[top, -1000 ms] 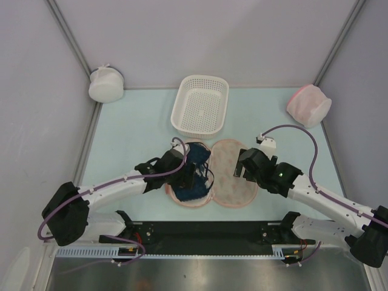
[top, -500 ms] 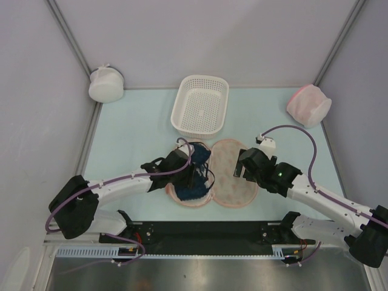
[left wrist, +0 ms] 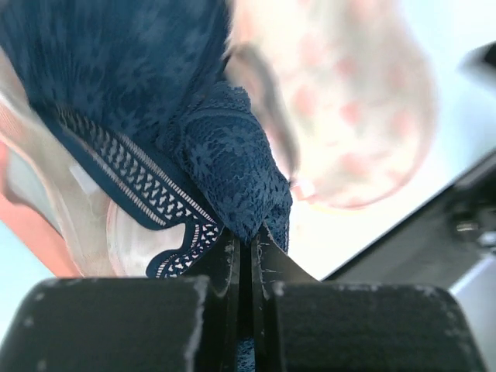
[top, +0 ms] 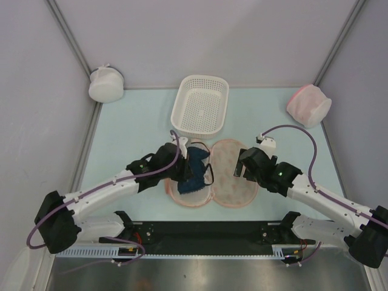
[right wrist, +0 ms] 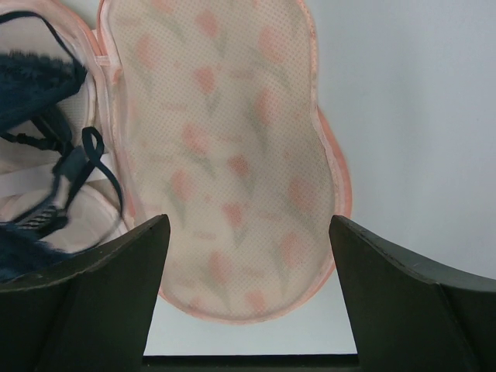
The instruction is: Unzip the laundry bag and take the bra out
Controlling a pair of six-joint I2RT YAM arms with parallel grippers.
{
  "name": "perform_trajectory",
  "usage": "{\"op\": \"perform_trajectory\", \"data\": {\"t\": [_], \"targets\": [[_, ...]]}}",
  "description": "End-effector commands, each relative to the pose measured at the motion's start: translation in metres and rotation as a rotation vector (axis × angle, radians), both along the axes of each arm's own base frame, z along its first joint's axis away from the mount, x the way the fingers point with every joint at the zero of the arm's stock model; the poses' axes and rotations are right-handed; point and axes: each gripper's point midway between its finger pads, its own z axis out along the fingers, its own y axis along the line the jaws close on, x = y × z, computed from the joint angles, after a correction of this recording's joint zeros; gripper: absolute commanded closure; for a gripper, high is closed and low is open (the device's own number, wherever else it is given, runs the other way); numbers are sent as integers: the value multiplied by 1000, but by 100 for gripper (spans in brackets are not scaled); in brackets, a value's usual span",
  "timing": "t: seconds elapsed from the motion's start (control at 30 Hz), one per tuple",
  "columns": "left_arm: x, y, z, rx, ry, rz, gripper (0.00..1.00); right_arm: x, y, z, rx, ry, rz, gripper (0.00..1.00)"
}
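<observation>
The laundry bag point(top: 229, 173) lies open flat on the table, its printed flap point(right wrist: 232, 155) spread to the right and its pink-edged left half point(top: 176, 195) under the bra. The navy lace bra point(top: 194, 173) lies in the left half, partly lifted. My left gripper point(top: 185, 167) is shut on a fold of the bra point(left wrist: 232, 170). The bra's strap point(right wrist: 85, 155) shows in the right wrist view. My right gripper point(top: 240, 167) is open and empty above the bag's right flap, its fingers point(right wrist: 116, 287) wide apart.
A white perforated basket point(top: 200, 104) stands behind the bag. A round white mesh pouch point(top: 105, 83) sits at the back left corner, a pink-and-white mesh pouch point(top: 308, 105) at the back right. Walls close both sides.
My left gripper has pulled up and to the left with the bra pinched in it, bunching the bra. The right arm has not moved.
</observation>
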Motion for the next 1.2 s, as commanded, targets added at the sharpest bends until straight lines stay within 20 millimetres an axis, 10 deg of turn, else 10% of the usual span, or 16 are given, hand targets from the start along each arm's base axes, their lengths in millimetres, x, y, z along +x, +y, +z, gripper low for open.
{"op": "perform_trajectory", "data": {"t": [0.0,0.4,0.9,1.03,1.17], "targets": [[18,-6,100,-115,-195,8,100,5,-1,5,6,-26,-4,11],[75,9,259,-176,-565,62,100,10,1,5,12,-29,9,11],[228,-21,357,-210,-826,20,100,16,8,-6,43,-7,23,11],[279,-36,325,-170,-832,-28,100,15,7,-9,39,0,24,10],[329,-65,235,-138,-752,-134,100,13,2,-11,45,2,16,10]]}}
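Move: My left hand already pinches the bra low over the opened laundry bag. The white basket I take it to lies about 28 cm ahead of that hand, some 4 cm to its right and 8 cm below. The bag's middle is roughly 8 cm to the left hand's right, 3 cm ahead and 8 cm beneath. From my right hand, the basket is about 26 cm ahead, 15 cm to the left and 10 cm below. With my left fingers kept shut on the bra, I pull it up off the laundry bag, almost straight at first. Then I sweep it forward over the white basket, some 30 cm forward and 30 cm up overall, drifting slightly right at the end and dipping about 3 cm last. On the way I tilt the wrist up by roughly 45 degrees, so the fingers point outward. ##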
